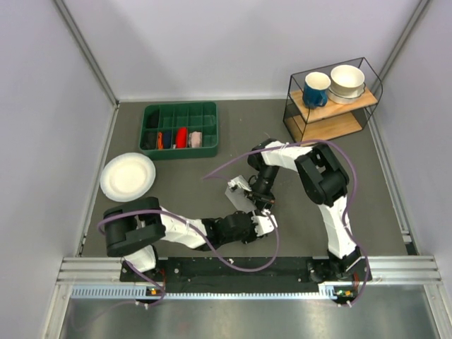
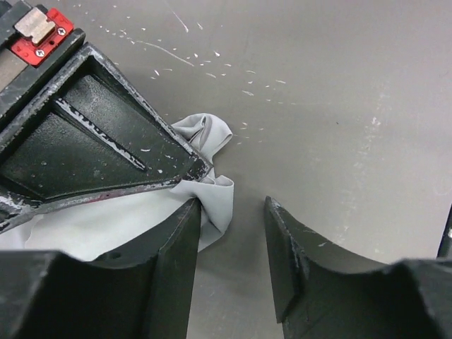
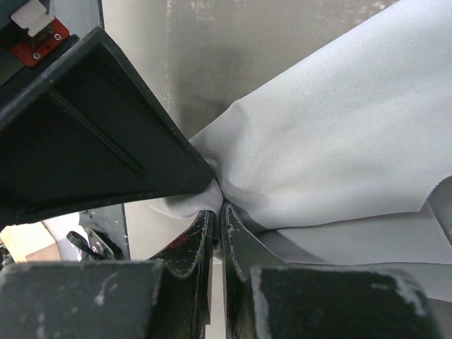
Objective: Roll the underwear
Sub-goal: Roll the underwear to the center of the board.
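Observation:
The underwear (image 1: 240, 196) is a light grey bunched cloth in the middle of the table, between the two grippers. My right gripper (image 3: 220, 206) is shut on a fold of the underwear (image 3: 332, 141), which drapes to the right of its fingers. It is over the cloth in the top view (image 1: 261, 206). My left gripper (image 2: 232, 212) is open, with bare table in the gap. A crumpled edge of the underwear (image 2: 215, 194) touches its left fingertip (image 2: 185, 226). It sits just below the right one in the top view (image 1: 260, 227). Most of the cloth is hidden by the arms.
A green tray (image 1: 150, 113) with small red, pink and dark cloth rolls stands at the back left. A white plate (image 1: 128, 176) lies at the left. A wire shelf (image 1: 332, 123) with a blue mug and bowls stands at the back right. Purple cables loop near both arms.

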Motion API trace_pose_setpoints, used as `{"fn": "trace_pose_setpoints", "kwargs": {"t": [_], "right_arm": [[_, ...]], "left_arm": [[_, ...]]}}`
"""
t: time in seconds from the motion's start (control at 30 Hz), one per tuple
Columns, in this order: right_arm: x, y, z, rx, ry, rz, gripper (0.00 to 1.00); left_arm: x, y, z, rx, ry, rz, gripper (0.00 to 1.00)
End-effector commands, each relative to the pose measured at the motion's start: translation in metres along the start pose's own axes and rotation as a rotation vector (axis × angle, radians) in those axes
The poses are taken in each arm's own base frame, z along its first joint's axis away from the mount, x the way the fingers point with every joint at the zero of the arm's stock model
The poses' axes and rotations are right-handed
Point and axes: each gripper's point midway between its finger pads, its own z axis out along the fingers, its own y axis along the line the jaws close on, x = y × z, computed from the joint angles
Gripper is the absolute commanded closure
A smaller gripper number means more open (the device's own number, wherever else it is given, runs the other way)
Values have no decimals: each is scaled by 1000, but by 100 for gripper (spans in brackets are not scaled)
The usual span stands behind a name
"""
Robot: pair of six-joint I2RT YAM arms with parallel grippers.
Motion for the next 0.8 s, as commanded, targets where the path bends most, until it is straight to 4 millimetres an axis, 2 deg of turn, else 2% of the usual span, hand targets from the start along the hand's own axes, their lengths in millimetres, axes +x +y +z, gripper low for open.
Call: {"fn": "trace_pose_setpoints", "kwargs": {"t": [0.0,0.03,0.07,0.13,0.2,0.33,0.37,0.47,0.53,0.57,0.63,0.67,0.73,0.77], "right_arm": [[-2,-6,-4,-2,-21,4,99],[-2,-6,-4,-2,-22,2,99],[-3,-6,-4,-4,-23,3,99],[-2,-5,-3,-5,-24,2,99],[-3,-5,-5,-3,-32,-2,99],[-9,-5,-13,20,-71,-18,97],[-10,-5,-16,24,-84,-16,92],[-17,-4,-30,61,-128,-37,85],[-20,-4,-42,93,-165,-47,82],[-23,-3,-47,100,-183,-52,76],[-24,-3,-57,125,-212,-59,71],[-25,-2,-61,132,-226,-64,70],[-26,0,-68,144,-249,-66,70],[-28,3,-73,158,-262,-78,70]], "left_arm": [[-13,5,7,-28,-32,-94,61],[-11,5,8,-26,-26,-107,69],[-7,7,7,-33,-10,-141,90],[-6,11,6,-34,-3,-173,100],[-6,14,4,-35,10,-220,100],[3,30,-2,-18,44,-422,100],[0,27,-4,21,37,-499,100],[10,30,-11,78,37,-662,100],[16,30,-16,107,34,-724,100],[21,26,-17,120,44,-770,100],[24,31,-18,126,39,-826,100],[29,26,-19,154,59,-877,100],[32,33,-18,157,47,-940,100],[36,29,-18,184,63,-994,100]]}}
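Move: The underwear's rolled near edge lies between the left hand's open fingertips, about 1 cm to its right and 1 cm below, level fore and aft. The right fingers are already shut on the same edge, practically at their own hand point. The unrolled cloth centres some 7 cm ahead of the left hand and 6 cm to its left. The green tray is about 27 cm ahead and 27 cm left of the left hand. The left fingers shut on the rolled near edge beside the right hand's grip, then the hand carries it forward and left, about 5 cm in all, twisting some 45 degrees around its own fingers so its top goes over forward. The right hand first holds still, then lets go, opening partway and backing off forward and up about 4 cm. ##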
